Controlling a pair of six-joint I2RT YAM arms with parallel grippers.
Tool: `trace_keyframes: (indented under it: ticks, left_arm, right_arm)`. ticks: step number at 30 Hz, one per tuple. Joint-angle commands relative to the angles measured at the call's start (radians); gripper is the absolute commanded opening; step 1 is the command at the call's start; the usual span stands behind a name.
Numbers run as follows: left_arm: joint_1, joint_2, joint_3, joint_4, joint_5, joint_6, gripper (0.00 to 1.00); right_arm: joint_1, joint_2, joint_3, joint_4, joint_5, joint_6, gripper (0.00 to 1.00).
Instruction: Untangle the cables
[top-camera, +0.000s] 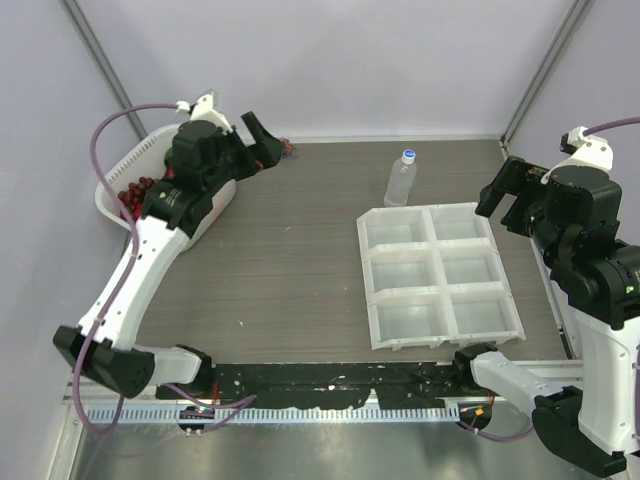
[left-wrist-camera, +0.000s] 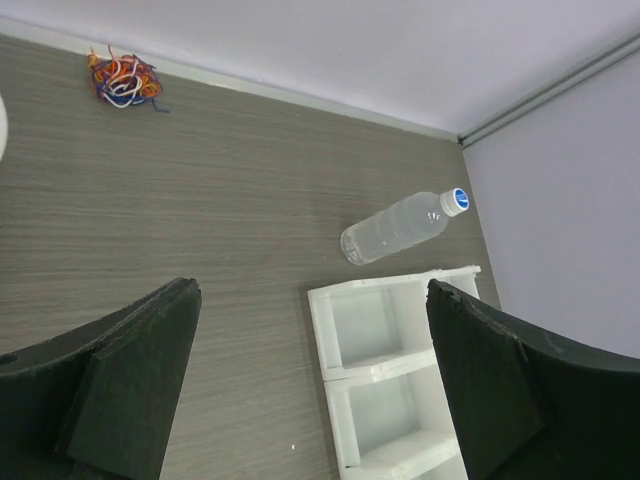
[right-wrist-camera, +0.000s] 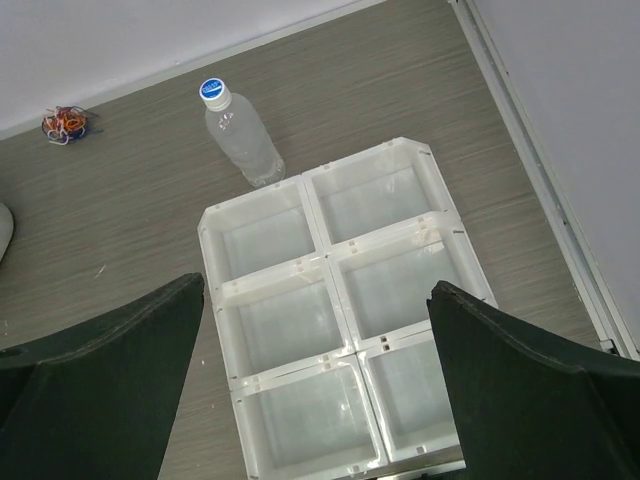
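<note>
The cables (left-wrist-camera: 124, 78) lie as one small knot of orange, red, blue and white wires on the table against the back wall. The right wrist view shows the cables (right-wrist-camera: 65, 124) far off at the upper left. From above, only a bit of red of the cables (top-camera: 289, 147) peeks out beside my left gripper (top-camera: 265, 142). That left gripper (left-wrist-camera: 312, 288) hangs open above the table, well short of the knot, with nothing between its fingers. My right gripper (top-camera: 508, 200) is raised at the right side. In its own view the right gripper (right-wrist-camera: 317, 285) is open over the tray and holds nothing.
A clear water bottle (top-camera: 400, 180) with a blue cap stands at the back centre. A white six-compartment tray (top-camera: 436, 245) fills the right half of the table. A white basket (top-camera: 112, 185) with dark red items sits at the far left under the left arm.
</note>
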Motion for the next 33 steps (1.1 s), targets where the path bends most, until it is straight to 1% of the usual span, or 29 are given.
trace_keyframes:
  ticks: [1,4,5,7,9,10,11,12,14,15,18,21,23,25,28,33]
  left_arm:
    - [-0.022,0.139,0.098,0.038,-0.080,-0.014,1.00]
    - [-0.022,0.271,0.167,0.040,-0.071,-0.103,1.00]
    - [-0.024,0.295,0.171,0.070,-0.070,-0.143,1.00]
    - [-0.027,0.331,0.127,0.199,-0.088,-0.229,1.00]
    - [-0.030,0.374,0.072,0.311,-0.152,-0.304,1.00]
    - [-0.030,0.406,0.078,0.308,-0.197,-0.330,1.00]
    - [-0.029,0.459,0.113,0.272,-0.253,-0.339,1.00]
    - [-0.030,0.516,0.162,0.218,-0.296,-0.321,1.00]
    - [-0.029,0.674,0.322,0.099,-0.343,-0.275,1.00]
    - [-0.030,0.744,0.399,0.059,-0.359,-0.222,0.99]
    - [-0.030,0.955,0.623,-0.060,-0.424,-0.171,1.00]
    - [-0.030,1.100,0.742,-0.023,-0.461,-0.099,1.00]
    - [-0.026,1.156,0.789,-0.023,-0.531,-0.108,1.00]
    - [-0.015,1.197,0.817,-0.008,-0.571,-0.123,1.00]
    - [0.004,1.250,0.828,0.069,-0.561,-0.113,1.00]
    - [0.036,1.365,0.937,0.149,-0.522,-0.113,0.97]
  right_arm:
    - [-0.003,-0.004,0.006,0.020,-0.027,0.021,0.99]
    - [-0.003,-0.044,-0.010,0.080,-0.047,0.019,0.99]
    - [-0.004,-0.055,-0.014,0.092,-0.051,0.018,0.99]
    - [-0.003,-0.086,-0.030,0.121,-0.045,0.018,0.99]
    - [-0.003,-0.101,-0.036,0.126,-0.018,0.029,0.99]
    - [-0.003,-0.101,-0.028,0.114,-0.005,0.032,0.99]
    - [-0.003,-0.098,-0.022,0.106,0.013,0.032,0.99]
    - [-0.003,-0.095,-0.005,0.091,0.022,0.032,0.99]
    - [-0.003,-0.086,0.019,0.062,0.071,0.029,0.99]
    - [-0.003,-0.084,0.035,0.054,0.083,0.020,1.00]
    - [-0.003,-0.099,0.045,0.017,0.162,0.015,0.99]
    - [-0.003,-0.130,0.048,0.005,0.209,0.026,0.99]
    - [-0.001,-0.133,0.059,0.002,0.231,0.033,1.00]
    - [-0.003,-0.124,0.074,-0.004,0.246,0.036,1.00]
    - [-0.003,-0.103,0.087,-0.001,0.263,0.033,0.99]
    - [-0.003,-0.070,0.070,0.051,0.240,0.049,0.99]
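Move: The tangled cables lie nearly straight ahead of the left hand, about 33 cm farther out and some 37 cm below, close to the far wall. Counted from the cables, the water bottle stands roughly 26 cm to their right and 13 cm nearer, and the fruit basket sits about 26 cm to their left and 13 cm nearer. From the right hand the cables are some 48 cm ahead, 32 cm left and 40 cm below. The left hand swoops about 32 cm down and some 27 cm forward towards the tangled cables by the far wall, fingers staying wide open while the wrist tips them downward and swings them nearly 30 degrees counter-clockwise, the descent easing off just short of the cables. Meanwhile the open right hand draws back, right and up by 4 to 5 cm each way, away from the cables, tipping its fingers up a little and turning them clockwise. ##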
